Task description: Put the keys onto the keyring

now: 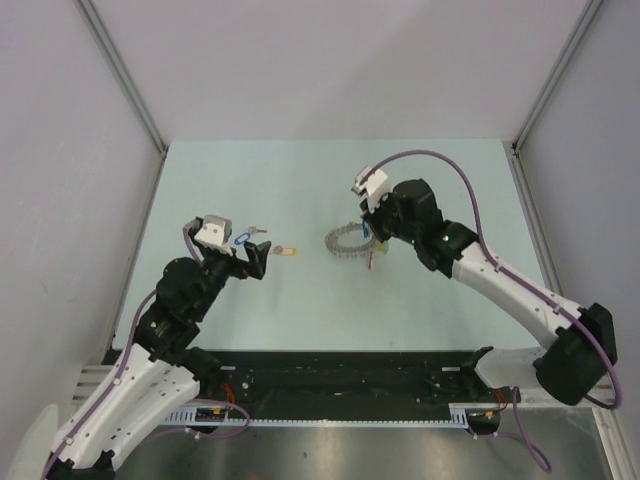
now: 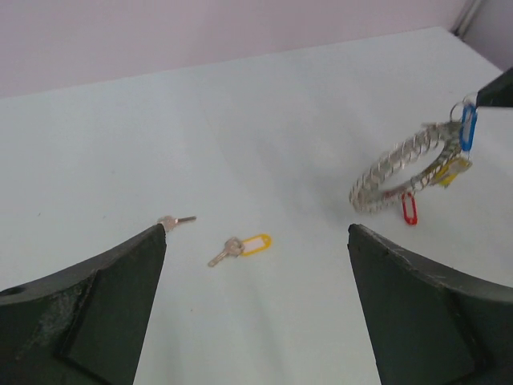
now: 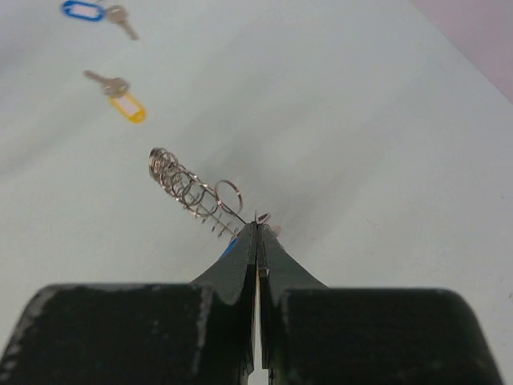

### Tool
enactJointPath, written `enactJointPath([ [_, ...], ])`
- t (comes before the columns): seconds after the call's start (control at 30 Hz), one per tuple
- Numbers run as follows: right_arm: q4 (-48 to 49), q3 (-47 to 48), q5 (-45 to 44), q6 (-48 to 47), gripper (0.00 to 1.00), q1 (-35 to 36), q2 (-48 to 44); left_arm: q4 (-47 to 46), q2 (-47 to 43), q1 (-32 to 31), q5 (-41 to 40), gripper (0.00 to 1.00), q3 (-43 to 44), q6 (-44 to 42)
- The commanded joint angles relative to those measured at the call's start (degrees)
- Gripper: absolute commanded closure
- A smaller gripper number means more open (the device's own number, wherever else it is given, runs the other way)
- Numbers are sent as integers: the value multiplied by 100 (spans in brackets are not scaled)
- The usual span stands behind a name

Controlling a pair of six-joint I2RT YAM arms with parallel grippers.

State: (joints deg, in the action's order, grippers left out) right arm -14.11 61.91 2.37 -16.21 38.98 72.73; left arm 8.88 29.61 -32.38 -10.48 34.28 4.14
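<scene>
The keyring, a coil of grey wire, hangs in the air right of centre with its right end raised. Blue, red and yellow tags hang from it. My right gripper is shut on the wire at that raised end, and its jaws pinch the thin wire leading from the coil. Two keys lie loose on the table: one with a yellow tag and one with a blue tag. My left gripper stands wide open just short of them, holding nothing.
In the left wrist view only the silver blade of the blue-tagged key shows beside my left finger. Grey walls close in the pale table on the left, right and back. A black rail runs along the near edge.
</scene>
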Motion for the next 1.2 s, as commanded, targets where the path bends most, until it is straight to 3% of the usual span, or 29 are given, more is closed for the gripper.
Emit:
enactJointPath([
  [0.0,689,892,-61,390,100,-863,748,140,-16,390,-315,0,175,244],
  [0.17,1340,1639,-53,452,100,-1533,1699,96,-25,1101,125,0,140,596],
  [0.4,1815,1781,17,574,100,-1841,2561,87,-314,1199,-59,0,105,544],
  [0.87,2228,-485,984,1927,100,-1508,2255,-159,-991,1208,-200,0,-88,359],
  [1.0,2281,-785,959,2296,72,-1455,1790,-264,-1281,1208,-279,0,-194,351],
  [1.03,2272,-838,932,2358,56,-1455,1684,-264,-1334,1217,-349,0,-229,350],
  [1.07,2263,-873,932,2402,47,-1464,1596,-264,-1456,1208,-402,0,-246,342],
  [1.17,2193,-1023,923,2508,33,-1464,1069,-212,-1676,1208,-604,0,-317,342],
])
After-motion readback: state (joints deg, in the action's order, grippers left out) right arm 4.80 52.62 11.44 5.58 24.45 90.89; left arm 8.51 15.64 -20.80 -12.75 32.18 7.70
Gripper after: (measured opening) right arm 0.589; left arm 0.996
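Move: The right hand, shut on the keyring, is taking it to bare table about 11 cm ahead, 3 cm to its right and 18 cm below. From this hand the yellow-tag key lies some 19 cm left and 3 cm ahead, the blue-tag key about 27 cm left and 7 cm ahead, both on the table. For the left hand that bare spot is roughly 20 cm ahead, 25 cm right and 21 cm down. Right hand swings the keyring forward about 18 cm, draws back down to the table, releases; left withdraws left, rising. ##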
